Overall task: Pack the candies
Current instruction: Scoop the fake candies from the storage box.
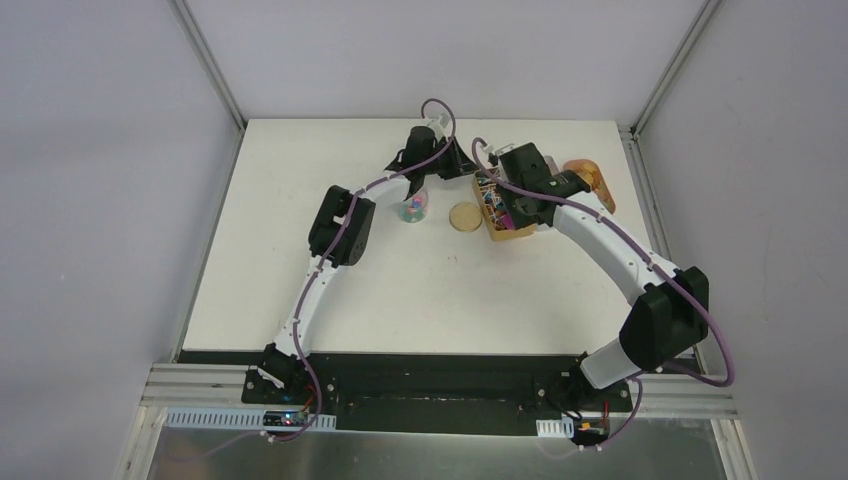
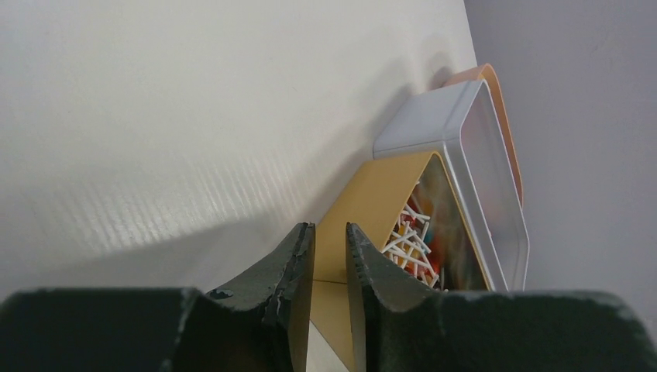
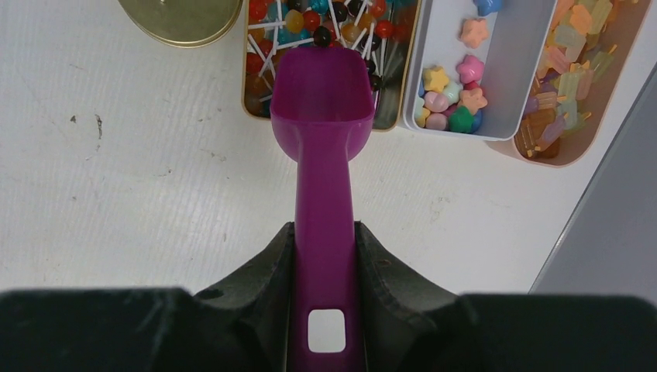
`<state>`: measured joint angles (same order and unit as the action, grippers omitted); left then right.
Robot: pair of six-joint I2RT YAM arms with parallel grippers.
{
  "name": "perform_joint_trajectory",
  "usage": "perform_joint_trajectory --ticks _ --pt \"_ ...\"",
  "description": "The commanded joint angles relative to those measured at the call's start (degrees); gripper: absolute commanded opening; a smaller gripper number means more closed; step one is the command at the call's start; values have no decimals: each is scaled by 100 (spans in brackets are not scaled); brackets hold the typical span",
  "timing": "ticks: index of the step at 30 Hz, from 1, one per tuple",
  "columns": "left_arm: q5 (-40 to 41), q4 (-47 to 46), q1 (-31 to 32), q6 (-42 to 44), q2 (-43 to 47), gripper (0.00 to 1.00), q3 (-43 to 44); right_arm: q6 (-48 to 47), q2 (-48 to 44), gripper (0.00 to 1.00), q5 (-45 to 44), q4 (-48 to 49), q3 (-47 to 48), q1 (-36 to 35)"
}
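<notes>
The candies (image 3: 453,89) are small bright pieces, pink, yellow, teal and orange, lying in a white tray (image 3: 507,93). More coloured pieces fill a clear jar (image 1: 413,208) on the table. My right gripper (image 3: 325,232) is shut on the handle of a purple scoop (image 3: 321,101). The scoop's empty bowl hangs over the near rim of a yellow tray of lollipops (image 3: 325,19). My left gripper (image 2: 330,232) is at the far side of the table, beyond the jar. Its jaws stand a narrow gap apart with nothing between them, pointing at the yellow tray (image 2: 380,201).
A round gold lid (image 1: 463,217) lies between the jar and the trays. An orange tray (image 3: 577,77) of pastel sweets sits to the right of the white tray (image 2: 434,120), close to the table's right edge and the grey wall.
</notes>
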<state>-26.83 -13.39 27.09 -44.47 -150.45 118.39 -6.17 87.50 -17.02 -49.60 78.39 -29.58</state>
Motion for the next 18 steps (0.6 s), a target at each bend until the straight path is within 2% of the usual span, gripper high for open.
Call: perform_joint_trajectory --ticks 1,18 --pt "-266 -350 81 -82 -10 22 231 -81 -92 0 82 545 -203 51" --pt "-437 -501 174 -91 10 19 -46 -234 -583 0 56 2585 -1930 192"
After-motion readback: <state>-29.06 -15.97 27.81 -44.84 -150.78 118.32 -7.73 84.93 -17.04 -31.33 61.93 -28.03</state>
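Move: The lollipop candies lie in the gold box whose middle is about 11 cm ahead of the right hand, in line with it and 14 cm below. The box of star candies stands some 11 cm right of the gold box and 2 cm farther out; the round gold lid lies 9 cm ahead and 12 cm left of the right hand. From the left hand, at the gold box's far-left corner, its middle is about 11 cm back, 8 cm right and 3 cm lower. Down into the lollipops goes the purple scoop, bowl first: the right hand keeps its grip on the handle and sinks about 5 cm almost straight down, its fingers tipping up only slightly towards the end. The left hand stays at the gold box's far-left corner, fingers nearly shut, easing about a centimetre back and to the right as if to steady the box. ##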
